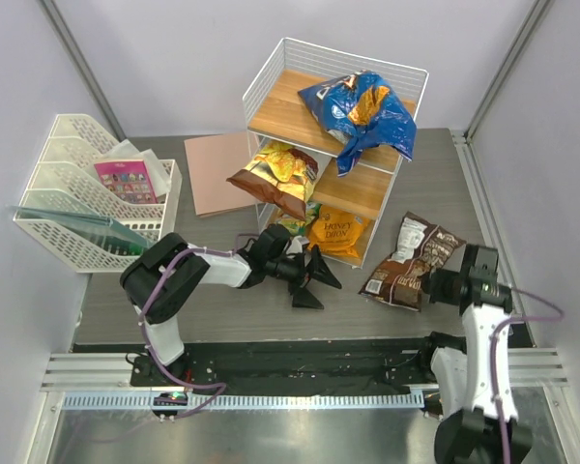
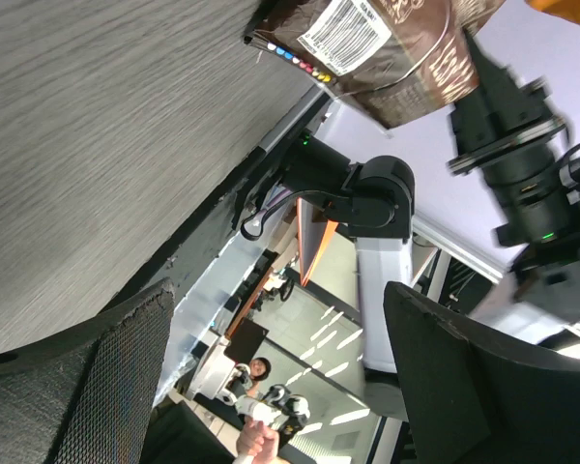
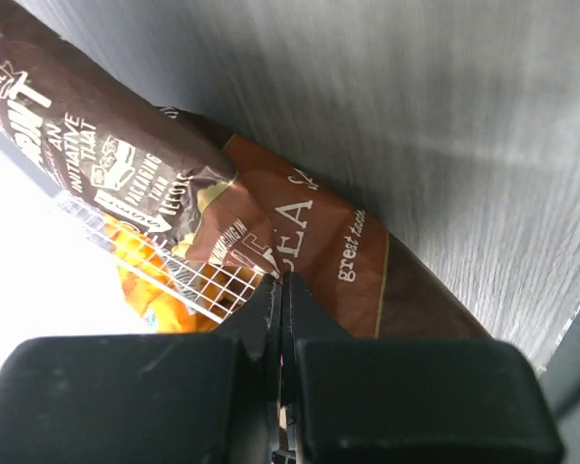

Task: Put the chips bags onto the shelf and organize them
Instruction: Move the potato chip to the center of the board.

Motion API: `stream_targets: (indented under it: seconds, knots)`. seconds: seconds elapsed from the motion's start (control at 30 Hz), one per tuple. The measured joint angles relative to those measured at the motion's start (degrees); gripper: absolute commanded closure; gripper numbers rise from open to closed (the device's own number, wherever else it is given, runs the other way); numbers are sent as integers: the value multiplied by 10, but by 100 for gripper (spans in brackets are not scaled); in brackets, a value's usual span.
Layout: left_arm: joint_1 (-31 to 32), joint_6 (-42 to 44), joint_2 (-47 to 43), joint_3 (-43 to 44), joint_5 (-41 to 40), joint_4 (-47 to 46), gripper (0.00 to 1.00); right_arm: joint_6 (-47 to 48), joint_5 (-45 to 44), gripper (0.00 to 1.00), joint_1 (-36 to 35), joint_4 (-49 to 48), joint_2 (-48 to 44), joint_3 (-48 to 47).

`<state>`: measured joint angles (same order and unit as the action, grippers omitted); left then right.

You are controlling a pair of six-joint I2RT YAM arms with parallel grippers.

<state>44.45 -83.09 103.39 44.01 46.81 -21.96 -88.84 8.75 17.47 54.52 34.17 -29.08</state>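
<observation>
The shelf [image 1: 288, 97] stands at the back centre. A blue Doritos bag [image 1: 360, 114] lies on its top board. A brown and yellow bag [image 1: 275, 176] pokes out of the middle tier. The orange Honey Dijon bag [image 1: 335, 232] and a small green-yellow bag [image 1: 295, 224] sit at the bottom. The dark brown Sea Salt bag [image 1: 406, 261] [image 3: 309, 232] lies on the table to the right of the shelf. My right gripper [image 1: 435, 286] [image 3: 282, 280] is shut, its tips pinching that bag's near edge. My left gripper [image 1: 319, 283] [image 2: 271, 309] hangs open and empty in front of the shelf.
A white mesh file tray [image 1: 77, 208] with a pink packet [image 1: 126, 179] stands at the left. A flat pinkish-brown board [image 1: 217, 172] lies between it and the shelf. Walls close in the table on the left, back and right.
</observation>
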Motion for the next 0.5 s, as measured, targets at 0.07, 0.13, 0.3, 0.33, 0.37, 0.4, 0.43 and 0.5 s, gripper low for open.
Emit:
stream_targets:
  seconds: [0.07,0.13,0.3,0.33,0.37,0.4,0.43,0.5]
  knots:
    - [0,-4,0,0,2,-6,13,40,1,87,0,-11,81,-43]
    - [0,-5,0,0,3,-8,13,83,0,84,0,-27,155,-96]
    - [-5,-2,-1,0,3,-4,13,171,-7,60,-1,-82,317,-202]
    - [-7,-2,-1,0,3,-3,13,182,-7,55,-3,-93,334,-209]
    - [-10,-1,-2,0,3,0,13,192,-9,53,-6,-99,346,-212]
    - [-12,0,-2,0,3,1,13,196,-12,53,-9,-99,350,-212]
    - [-14,0,-3,0,3,1,13,198,-12,53,-12,-95,351,-212]
    - [-15,1,-3,0,3,1,13,197,-13,64,-23,-85,344,-207]
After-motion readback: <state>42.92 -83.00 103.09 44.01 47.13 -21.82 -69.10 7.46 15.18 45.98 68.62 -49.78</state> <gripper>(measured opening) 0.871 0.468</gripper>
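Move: The shut right fingers hold the brown potato chip bag by its right edge; its middle lies about 4 cm ahead, 5 cm left and some 2 cm lower. The orange honey dijon bag, on the shelf's bottom board, is roughly 12 cm ahead and 22 cm left, about level with the hand. From the left hand, the brown bag lies about 7 cm ahead and 21 cm to the right, a little lower. Still gripping the brown bag's right edge, the right hand swings it quickly forward about 9 cm, drifting a couple of centimetres right and slightly up while turning some 20 degrees counter-clockwise, its left side dipping a little. On the way the fingers open from shut to nearly half, giving up the pinch, and the hand eases back slightly at the very end, its fingers still close around the bag's edge. ##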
